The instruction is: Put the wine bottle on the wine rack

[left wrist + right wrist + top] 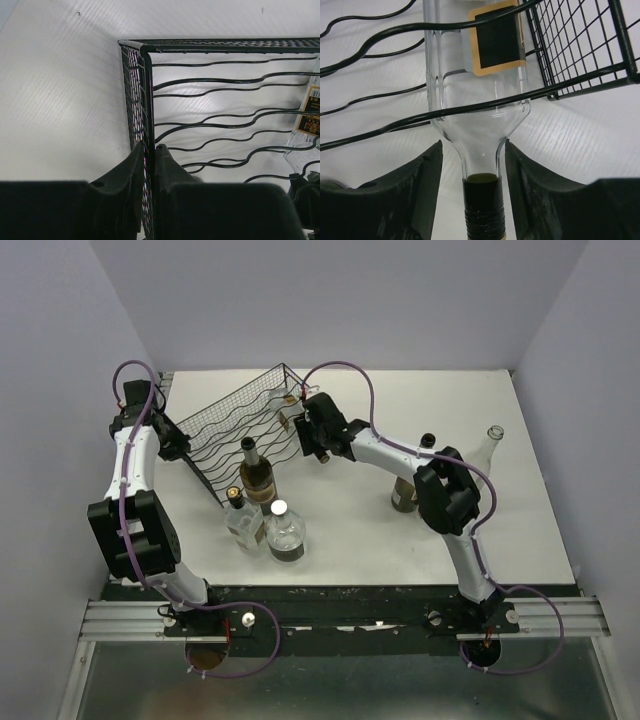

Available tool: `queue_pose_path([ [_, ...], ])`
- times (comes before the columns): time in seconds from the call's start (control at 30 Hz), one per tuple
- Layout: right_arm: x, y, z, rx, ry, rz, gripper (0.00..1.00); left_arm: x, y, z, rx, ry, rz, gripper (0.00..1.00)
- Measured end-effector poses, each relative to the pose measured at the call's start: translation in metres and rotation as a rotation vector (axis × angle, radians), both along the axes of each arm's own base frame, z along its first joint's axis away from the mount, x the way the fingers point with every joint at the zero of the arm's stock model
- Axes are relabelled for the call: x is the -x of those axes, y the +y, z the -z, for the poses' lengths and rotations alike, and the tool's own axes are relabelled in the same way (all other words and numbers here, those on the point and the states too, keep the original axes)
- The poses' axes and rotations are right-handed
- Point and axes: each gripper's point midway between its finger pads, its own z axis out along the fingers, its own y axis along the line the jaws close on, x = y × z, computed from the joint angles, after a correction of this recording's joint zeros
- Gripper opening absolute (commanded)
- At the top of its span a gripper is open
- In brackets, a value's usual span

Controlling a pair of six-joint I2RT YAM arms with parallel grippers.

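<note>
The black wire wine rack (pixel 240 425) stands tilted at the back left of the table. A clear wine bottle (pixel 475 110) with a black and tan label lies in its wavy wires, its black-capped neck pointing out toward my right gripper (pixel 472 150). That gripper is open, with a finger on each side of the neck and a gap showing on both sides. My left gripper (pixel 149 150) is shut on the rack's mesh end panel (pixel 135 100). Part of the bottle (pixel 307 135) shows at the right edge of the left wrist view.
In front of the rack stand a tan-labelled bottle (pixel 256 475), a small clear bottle (pixel 240 515) and a silver-capped clear bottle (pixel 285 530). A dark-capped bottle (pixel 405 490) stands partly behind my right arm. A tall clear bottle (pixel 487 450) stands at the right.
</note>
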Motion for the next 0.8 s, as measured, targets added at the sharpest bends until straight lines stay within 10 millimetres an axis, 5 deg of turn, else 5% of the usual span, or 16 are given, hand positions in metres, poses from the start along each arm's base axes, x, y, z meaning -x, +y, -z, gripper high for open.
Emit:
queue_pose_path([
  [0.2,-0.004,-0.004,-0.003,0.008,-0.012,0.004,0.79,0.0,0.0,0.0,0.0,0.0,0.0,0.12],
  [0.33,0.0,-0.009,-0.017,0.01,-0.031,0.0,0.88,-0.001,0.0,0.0,0.0,-0.002,0.0,0.27],
  [0.63,0.011,-0.02,-0.14,-0.115,-0.201,-0.019,0.93,-0.015,0.002,-0.026,-0.005,-0.075,-0.002,0.66],
  [0.8,0.031,-0.025,-0.188,-0.178,-0.236,-0.07,0.94,-0.019,0.001,-0.044,-0.016,-0.129,0.006,0.73],
])
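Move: The clear bottle lies in the lower tier of the wine rack, its neck between the right fingers; its middle is about 6 cm ahead of that hand and 5 cm left, a touch lower. The rack's middle is some 15 cm left and 4 cm ahead of the right hand, the standing green wine bottle roughly 12 cm left and 15 cm back. From the left hand, pinching the rack's end rail, the rack's middle is about 14 cm right, 6 cm ahead and 9 cm lower. Keep the right gripper nearly still at the bottle's neck while its half-open fingers spread wide, then lift it fast off the neck, about 19 cm up, easing a little back late on while the fingers tip up some 15 degrees. Meanwhile hold the rack rail with the left gripper, then open it and lift it about 4 cm, slightly forward. ##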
